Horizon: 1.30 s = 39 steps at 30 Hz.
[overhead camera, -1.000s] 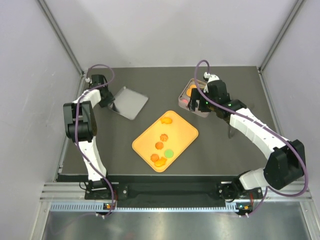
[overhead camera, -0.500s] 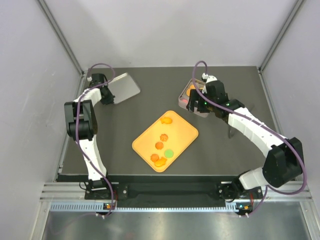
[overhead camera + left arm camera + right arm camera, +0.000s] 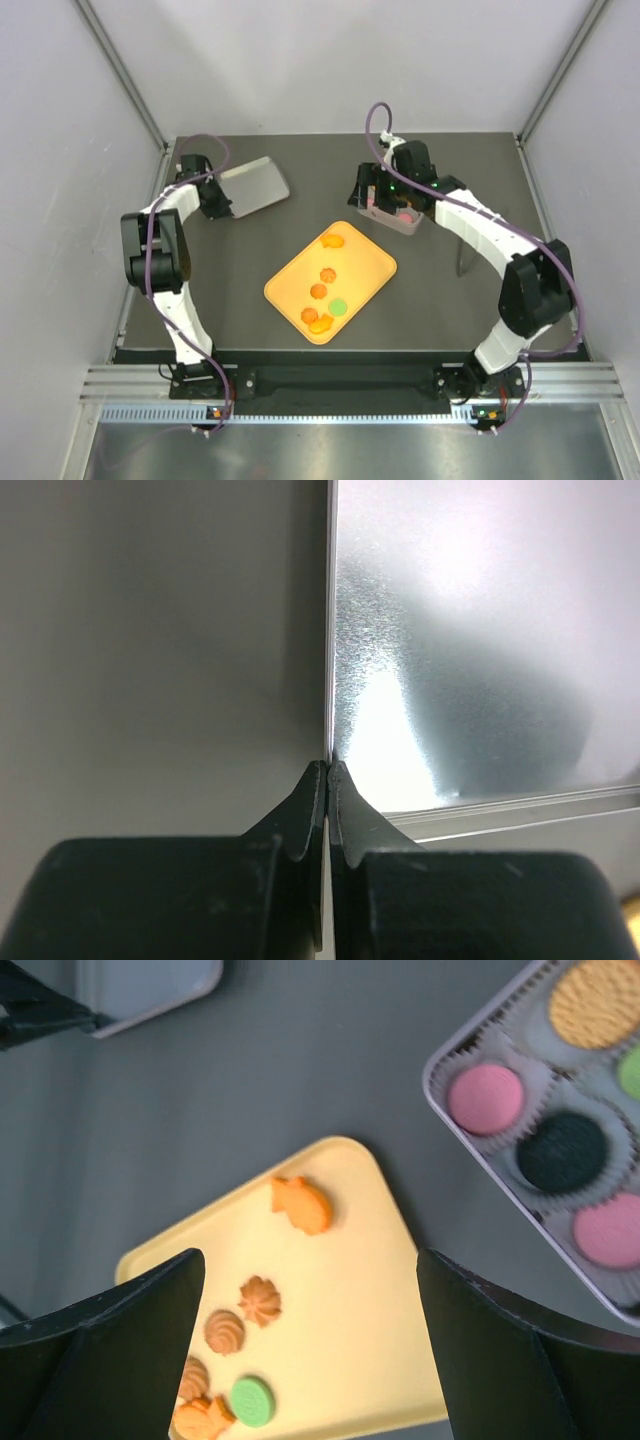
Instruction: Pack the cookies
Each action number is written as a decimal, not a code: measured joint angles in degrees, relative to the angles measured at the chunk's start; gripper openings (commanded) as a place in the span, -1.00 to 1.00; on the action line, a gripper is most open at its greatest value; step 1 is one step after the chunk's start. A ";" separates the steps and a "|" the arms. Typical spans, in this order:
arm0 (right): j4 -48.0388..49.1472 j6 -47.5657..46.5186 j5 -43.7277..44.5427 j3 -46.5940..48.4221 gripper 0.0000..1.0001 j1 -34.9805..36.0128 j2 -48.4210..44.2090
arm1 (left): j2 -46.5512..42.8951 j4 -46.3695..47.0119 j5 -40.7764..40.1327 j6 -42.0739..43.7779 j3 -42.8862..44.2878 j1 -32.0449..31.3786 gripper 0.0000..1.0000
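Observation:
Several cookies [image 3: 327, 275] lie on the orange tray [image 3: 368, 262]: a fish-shaped orange one [image 3: 303, 1204], swirled ones [image 3: 260, 1300] and a green one [image 3: 251, 1401]. More cookies sit in paper cups in the pink tin [image 3: 405, 222], among them a pink one [image 3: 485, 1098] and a black one [image 3: 562, 1152]. My right gripper [image 3: 310, 1260] hangs open with nothing in it, high over the tray's [image 3: 350, 1340] far end beside the tin [image 3: 432, 1072]. My left gripper [image 3: 328, 766] is shut on the edge of the grey metal lid [image 3: 450, 630], holding it tilted at the back left [image 3: 255, 183].
Dark table surface [image 3: 230, 270] lies between the lid and the tray. Grey walls close in the left, back and right sides. The right arm [image 3: 480, 225] arcs over the table's right part.
My left gripper closed on the lid's edge. My right arm swung left and back, over the tin.

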 measured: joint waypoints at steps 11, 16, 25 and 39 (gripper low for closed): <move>4.20 6.03 -13.16 17.81 0.73 0.35 18.23 | -15.17 1.07 7.34 -1.55 -11.37 -0.13 -1.00; 7.08 10.29 -17.35 19.56 0.73 0.72 22.93 | -20.90 2.16 8.98 -1.95 -16.57 -1.20 -1.00; 9.31 14.36 -20.11 22.69 0.72 1.73 24.96 | -28.04 2.99 10.80 -2.82 -21.55 -6.75 -1.00; 10.16 16.81 -20.31 22.97 -0.15 1.16 25.59 | -33.00 2.64 10.40 -0.90 -21.59 -16.74 -1.00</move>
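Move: The metal lid, already pinched by its near left corner in the left gripper, has its middle about 16 cm ahead of the open right gripper, 29 cm to its left and 12 cm lower. From the right gripper the cookie box is some 14 cm ahead and 11 cm right, 15 cm down; the yellow tray is 13 cm back, 8 cm left, 16 cm down. For the left gripper, the box lies about 48 cm right and 5 cm ahead, near its own height. Keep the lid pinched and bring the left gripper back and up, then increasingly right towards the box side, about 15 cm right and 11 cm each back and up, turning it clockwise. Meanwhile reach the open right gripper some 12 cm left and a little forward, rolling its left side up about 20 degrees, hold it by the lid's right edge, then start closing the fingers around that edge. ##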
